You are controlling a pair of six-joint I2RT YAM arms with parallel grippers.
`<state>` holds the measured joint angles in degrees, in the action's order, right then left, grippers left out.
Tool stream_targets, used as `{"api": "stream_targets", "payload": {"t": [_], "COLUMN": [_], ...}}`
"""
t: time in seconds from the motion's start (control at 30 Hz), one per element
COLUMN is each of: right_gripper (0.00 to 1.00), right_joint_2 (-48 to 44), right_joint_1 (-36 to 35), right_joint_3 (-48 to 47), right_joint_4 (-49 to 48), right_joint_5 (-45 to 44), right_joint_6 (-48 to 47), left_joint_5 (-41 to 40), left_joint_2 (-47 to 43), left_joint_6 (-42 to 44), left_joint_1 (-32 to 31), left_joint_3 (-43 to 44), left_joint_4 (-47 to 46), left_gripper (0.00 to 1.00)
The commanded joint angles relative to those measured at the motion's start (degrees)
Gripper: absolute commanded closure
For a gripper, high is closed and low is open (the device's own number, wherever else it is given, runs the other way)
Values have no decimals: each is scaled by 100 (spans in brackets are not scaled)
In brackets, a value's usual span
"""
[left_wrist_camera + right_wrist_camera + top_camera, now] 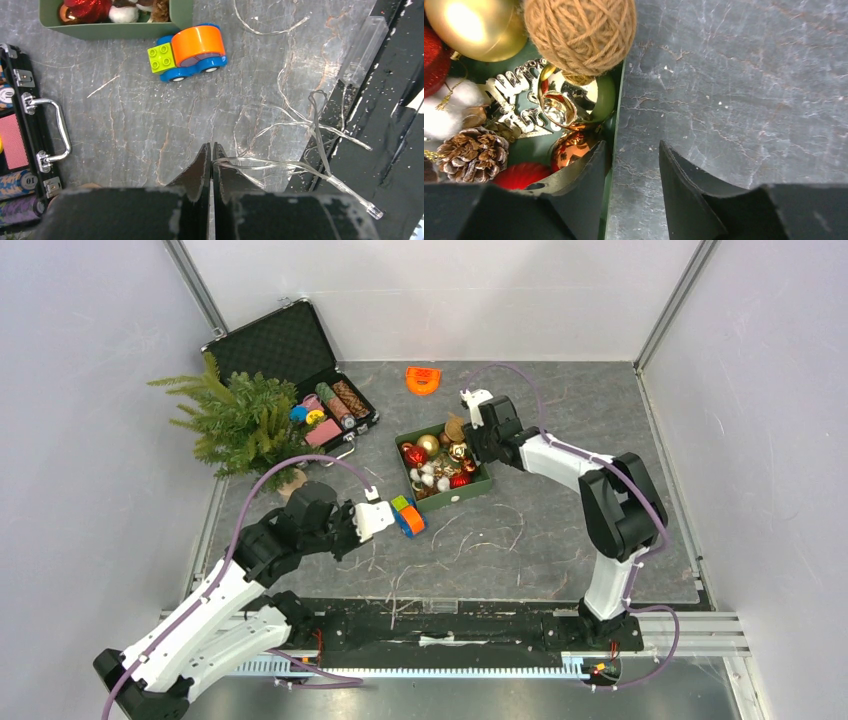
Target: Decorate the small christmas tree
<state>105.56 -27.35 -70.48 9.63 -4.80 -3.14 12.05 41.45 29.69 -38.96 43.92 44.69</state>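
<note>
The small christmas tree stands at the far left of the table, with nothing hanging on it that I can see. My left gripper is shut on a clear light-string wire, which trails right over the table's front edge. My right gripper is open, straddling the right wall of the green tray. One finger is inside the tray, the other over bare table. The tray holds a yarn ball, a gold ball, a pine cone and a copper ball.
An open black briefcase with small items sits behind the tree. A toy car lies just in front of the tray's left corner. An orange object lies at the back. Loose wire strands spread across the front of the table.
</note>
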Motion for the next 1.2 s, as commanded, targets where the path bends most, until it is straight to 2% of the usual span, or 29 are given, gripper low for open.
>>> {"api": "stream_targets", "payload": {"t": [0.0,0.13,0.33,0.47,1.1,1.17], "right_gripper": [59,74,88,99,100,90], "right_joint_2": [225,307,21,-158,378,354], "right_joint_1": [17,59,121,490,3017,3058], "right_joint_3": [-150,-31,221,419,-194,-201], "right_joint_4": [-190,-293,-473,-616,-572,-530], "right_joint_5": [216,272,-397,-665,-727,-815], "right_joint_6": [96,68,49,73,-96,-220], "left_joint_5": [-268,-255,-475,-457,-481,-437], "left_joint_2": [-68,-3,137,208,490,525], "left_joint_6": [95,70,59,37,223,290], "left_joint_1": [29,29,29,29,38,38], "left_joint_3": [-59,-46,-52,2,272,275], "left_joint_4": [-428,-519,-693,-698,-439,-404], "left_gripper": [98,98,98,98,98,98]}}
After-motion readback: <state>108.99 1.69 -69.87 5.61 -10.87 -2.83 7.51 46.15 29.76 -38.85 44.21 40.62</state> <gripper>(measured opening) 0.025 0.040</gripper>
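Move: The ornament box's right wall already stands between the half-open fingers of my right hand. The box's middle lies about 8 cm to the left, roughly level fore and aft, and some 4 cm below. Its twine ball is about 6 cm ahead and 5 cm left, the toy car some 14 cm back and 16 cm left on the table. From my left hand the box's middle is about 18 cm ahead, 17 cm right and 13 cm down. I sink my right hand 2 to 3 cm and shut its fingers on the box's right wall. Keeping that pinch low, I drag the box about 25 cm to my right and some 5 cm forward, away from the toy car, while the hand swings roughly 35 degrees clockwise. My left hand keeps its shut grip on the light string and eases about 2 cm forward. ##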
